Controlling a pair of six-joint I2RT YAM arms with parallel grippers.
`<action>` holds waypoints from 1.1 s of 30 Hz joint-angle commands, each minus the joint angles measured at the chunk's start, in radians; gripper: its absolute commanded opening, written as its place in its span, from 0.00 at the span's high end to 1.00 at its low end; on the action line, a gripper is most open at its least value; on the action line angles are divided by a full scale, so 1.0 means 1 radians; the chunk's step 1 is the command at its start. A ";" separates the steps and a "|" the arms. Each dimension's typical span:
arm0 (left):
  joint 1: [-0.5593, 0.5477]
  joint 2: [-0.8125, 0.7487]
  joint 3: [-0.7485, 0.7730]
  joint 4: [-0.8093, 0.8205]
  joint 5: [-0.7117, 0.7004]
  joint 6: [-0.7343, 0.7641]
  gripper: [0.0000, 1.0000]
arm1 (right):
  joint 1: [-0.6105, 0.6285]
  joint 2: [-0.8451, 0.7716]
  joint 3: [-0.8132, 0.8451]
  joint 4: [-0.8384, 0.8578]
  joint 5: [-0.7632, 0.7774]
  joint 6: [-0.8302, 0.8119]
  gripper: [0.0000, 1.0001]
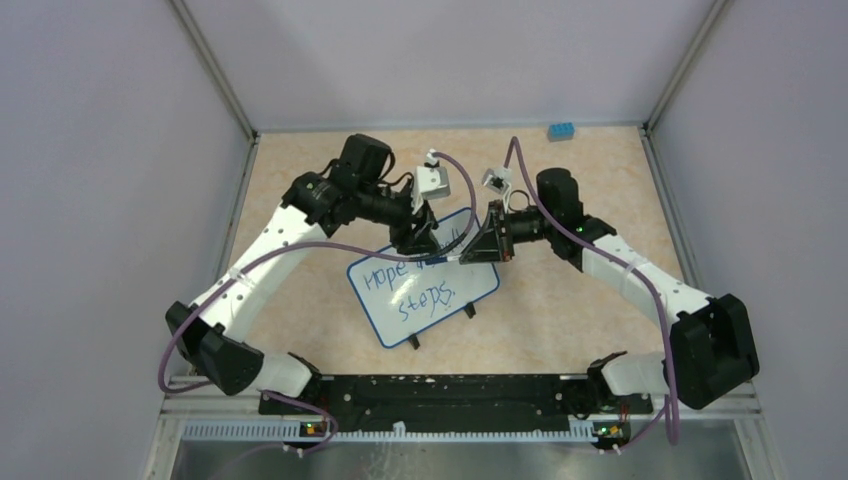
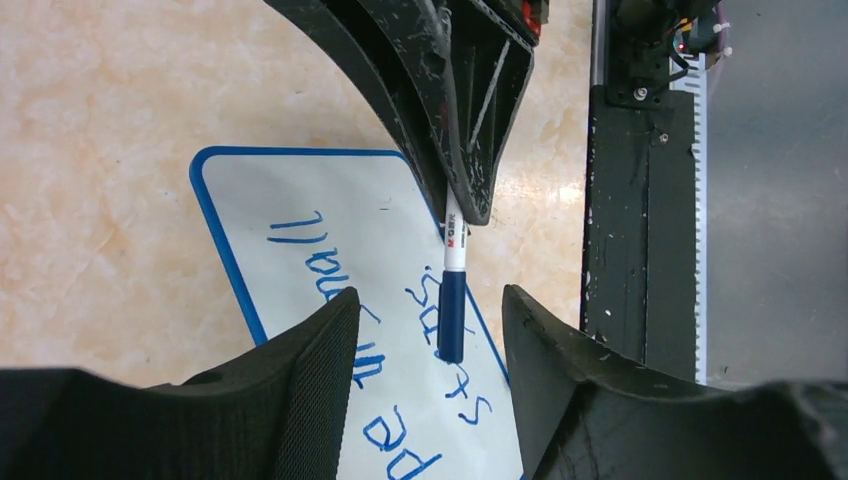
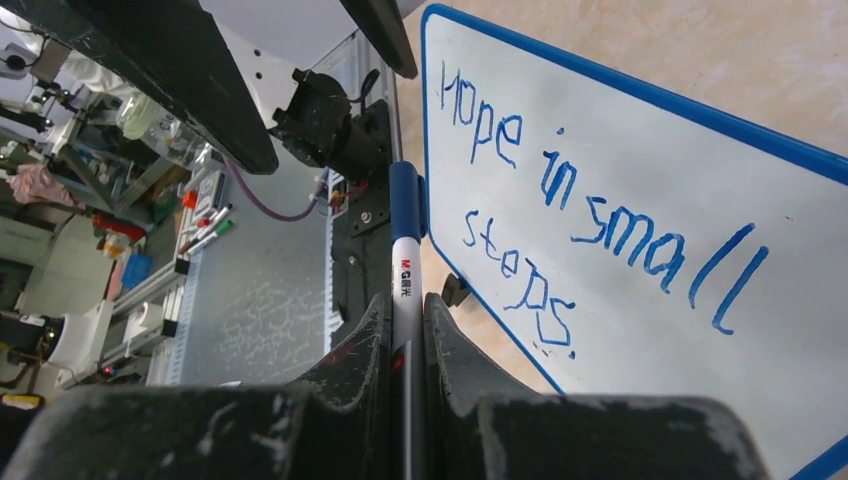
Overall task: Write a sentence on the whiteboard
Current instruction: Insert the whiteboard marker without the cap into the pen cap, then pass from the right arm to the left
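Note:
The whiteboard (image 1: 478, 283) lies tilted on the table, its blue rim (image 2: 222, 245) showing in the left wrist view. The sentence (image 1: 418, 287) reads "Hope in small steps." in blue (image 3: 600, 215). My right gripper (image 3: 405, 300) is shut on the white barrel of a marker (image 3: 405, 255). The marker's blue capped end (image 2: 452, 315) points toward the left arm, well above the board. My left gripper (image 2: 430, 298) is open, and the capped end is still beyond its fingertips. From above, both grippers (image 1: 425, 248) (image 1: 482, 248) meet over the board's far edge.
A small blue block (image 1: 561, 130) sits at the back right near the wall. The black base rail (image 1: 430, 392) runs along the near edge, close to the board's near corner (image 2: 640, 200). Enclosure walls stand left, right and behind.

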 commanded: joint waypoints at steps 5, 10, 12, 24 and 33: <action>0.000 -0.131 -0.134 -0.016 -0.069 0.103 0.37 | 0.004 -0.007 0.012 0.097 -0.053 0.058 1.00; -0.019 -0.116 -0.181 -0.024 -0.119 0.134 0.38 | 0.013 -0.007 0.019 0.090 -0.057 0.064 1.00; -0.023 -0.108 -0.185 -0.026 -0.116 0.140 0.40 | 0.014 -0.008 0.023 0.087 -0.058 0.064 1.00; -0.083 -0.062 -0.190 0.019 -0.118 0.117 0.72 | 0.028 0.005 0.024 0.116 -0.071 0.100 1.00; -0.118 -0.023 -0.155 0.048 -0.092 0.084 1.00 | 0.041 0.011 0.022 0.117 -0.066 0.101 1.00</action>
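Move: The blue pen cap is on the marker in my right hand. It lies about 8 cm below my open left hand and 2 cm back, neither left nor right. From my left hand, the marker's barrel has its middle about 6 cm to the right, 1 cm back and 7 cm down; the whiteboard's centre is 4 cm ahead, 3 cm left and some 26 cm below. For my right hand the cap is about 8 cm to its left, level front to back and 1 cm lower. I bring my left hand about 6 cm down onto the cap. It draws back some 2.5 cm and swings out left first, then eases a little right again as the open fingers close and pinch the cap, having tipped about 10 degrees further down. My right hand keeps its grip on the barrel and holds it out almost still. ##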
